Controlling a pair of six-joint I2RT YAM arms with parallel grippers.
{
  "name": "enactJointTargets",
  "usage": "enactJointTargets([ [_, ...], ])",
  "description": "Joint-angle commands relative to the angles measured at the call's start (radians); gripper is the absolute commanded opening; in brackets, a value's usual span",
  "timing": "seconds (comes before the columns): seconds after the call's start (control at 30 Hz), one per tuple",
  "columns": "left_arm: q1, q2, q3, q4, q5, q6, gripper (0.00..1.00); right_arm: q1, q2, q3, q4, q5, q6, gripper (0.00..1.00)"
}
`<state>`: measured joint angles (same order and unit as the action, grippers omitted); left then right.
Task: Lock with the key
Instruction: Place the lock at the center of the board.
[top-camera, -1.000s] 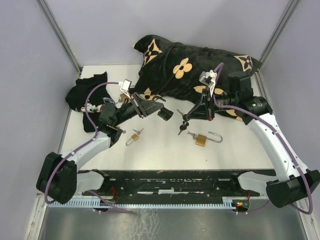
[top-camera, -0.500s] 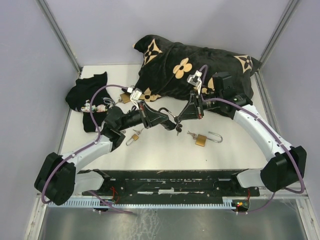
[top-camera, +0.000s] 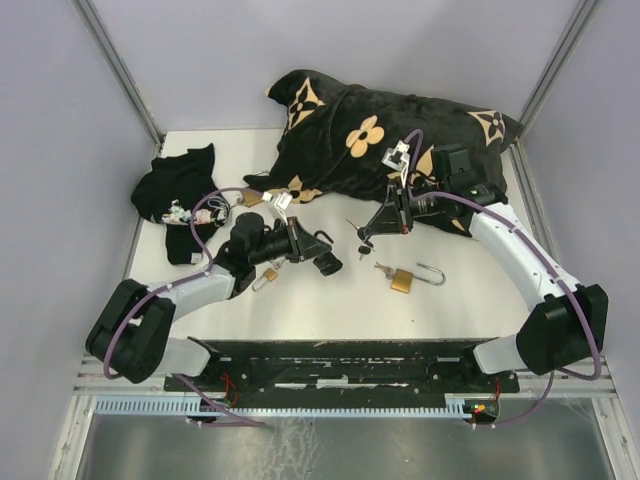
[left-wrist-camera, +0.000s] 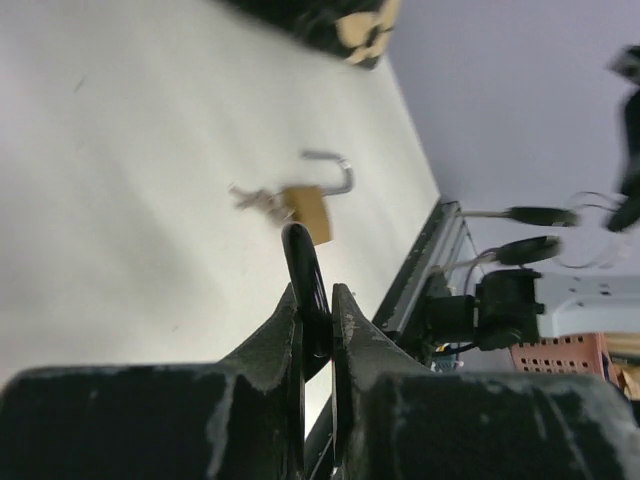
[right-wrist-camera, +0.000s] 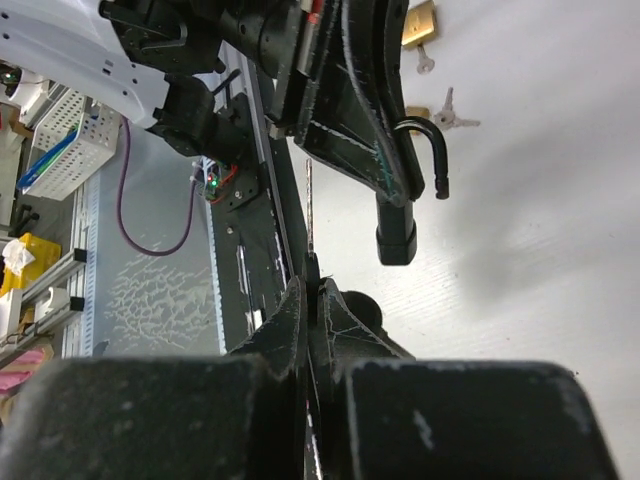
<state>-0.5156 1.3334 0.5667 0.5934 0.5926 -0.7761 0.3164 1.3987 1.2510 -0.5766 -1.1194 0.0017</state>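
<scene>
A black padlock (top-camera: 327, 262) with its shackle (right-wrist-camera: 420, 150) swung open hangs from my left gripper (top-camera: 312, 250), which is shut on it; in the left wrist view a black part of the lock (left-wrist-camera: 304, 270) sits pinched at the left gripper (left-wrist-camera: 317, 292). My right gripper (top-camera: 376, 228) is shut on the black head of a key (top-camera: 362, 240), a short way right of the lock. In the right wrist view the key's blade (right-wrist-camera: 308, 200) sticks out from the right gripper (right-wrist-camera: 312, 285), left of the lock's body (right-wrist-camera: 397, 235) and apart from it.
An open brass padlock (top-camera: 402, 279) with keys (top-camera: 383, 268) lies on the white table (top-camera: 330, 310), right of centre. A smaller brass padlock (top-camera: 267, 277) lies by the left arm. A black flowered cushion (top-camera: 370, 140) fills the back; a dark cloth (top-camera: 175, 195) lies at the left.
Half a second ago the two grippers met mid-table. Now the left has moved down with the black padlock and the right has shifted right with the key.
</scene>
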Motion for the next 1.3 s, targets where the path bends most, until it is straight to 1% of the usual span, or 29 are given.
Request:
enactJointTargets([
  [0.0,0.006,0.059,-0.02,-0.052,-0.081,-0.064,0.03,0.0,0.036,-0.03,-0.011,0.024,-0.064,0.02],
  [0.07,0.006,0.107,-0.025,-0.063,-0.084,-0.081,0.03,0.0,0.053,-0.038,-0.009,0.023,-0.069,0.02],
  [0.13,0.006,0.157,-0.031,-0.038,-0.08,-0.106,0.03,0.0,0.058,-0.043,-0.008,0.025,-0.074,0.02],
  [0.37,0.02,0.356,-0.009,0.108,-0.069,-0.178,0.03,-0.001,0.059,-0.062,-0.012,0.031,-0.085,0.02],
  [0.4,0.024,0.378,-0.002,0.123,-0.075,-0.187,0.04,0.0,0.06,-0.065,-0.013,0.032,-0.087,0.02],
  [0.47,0.029,0.411,0.021,0.122,-0.104,-0.19,0.1,0.0,0.061,-0.07,-0.015,0.037,-0.092,0.02],
  [0.57,0.034,0.411,0.062,0.058,-0.162,-0.16,0.2,-0.001,0.068,-0.074,-0.026,0.039,-0.104,0.02],
  [0.63,0.034,0.387,0.088,-0.036,-0.22,-0.123,0.32,-0.001,0.073,-0.077,-0.031,0.039,-0.111,0.02],
  [0.7,0.035,0.353,0.113,-0.154,-0.303,-0.065,0.49,-0.001,0.078,-0.076,-0.035,0.038,-0.116,0.02],
  [0.77,0.035,0.325,0.134,-0.27,-0.371,-0.001,0.58,-0.001,0.08,-0.075,-0.038,0.037,-0.119,0.02],
  [0.8,0.035,0.312,0.143,-0.329,-0.408,0.034,0.61,-0.001,0.082,-0.073,-0.038,0.035,-0.121,0.02],
  [0.9,0.034,0.267,0.159,-0.477,-0.504,0.123,0.64,-0.001,0.083,-0.073,-0.044,0.037,-0.13,0.02],
  [0.97,0.034,0.214,0.149,-0.534,-0.548,0.162,0.64,-0.001,0.082,-0.074,-0.053,0.041,-0.14,0.02],
  [1.03,0.034,0.112,0.123,-0.553,-0.568,0.179,0.64,0.0,0.082,-0.077,-0.056,0.042,-0.146,0.02],
  [1.1,0.032,-0.007,0.085,-0.508,-0.551,0.205,0.64,-0.001,0.084,-0.083,-0.056,0.032,-0.149,0.02],
  [1.17,0.031,-0.137,0.008,-0.381,-0.471,0.229,0.63,0.0,0.089,-0.085,-0.056,0.011,-0.151,0.02],
  [1.23,0.032,-0.253,-0.096,-0.131,-0.324,0.225,0.63,0.0,0.088,-0.091,-0.047,-0.02,-0.151,0.02],
  [1.27,0.031,-0.294,-0.155,0.008,-0.247,0.195,0.65,0.002,0.084,-0.092,-0.044,-0.037,-0.153,0.02],
])
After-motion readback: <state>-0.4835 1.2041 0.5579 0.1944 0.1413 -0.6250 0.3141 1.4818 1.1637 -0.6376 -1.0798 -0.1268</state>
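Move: The left hand already holds the open black lock in the air. The bare spot at the board's center lies about 15 cm below this hand, some 3 cm ahead and 1 cm left. The small brass lock is around 14 cm left, level fore and aft; the larger brass padlock is about 17 cm right and 1 cm back, both on the board. From the right hand, holding keys, the center spot is roughly 10 cm left, 2 cm ahead and 23 cm down. Down some 14 cm goes the left hand, lowering the black lock to the board's center and tilting; it then eases about 5 cm forward while the fingers open wide and let go. It backs off leftward, turning counter-clockwise, and finally rises clear. The right hand sinks about 6 cm, quickly then creeping, keeping its keys pinched. ##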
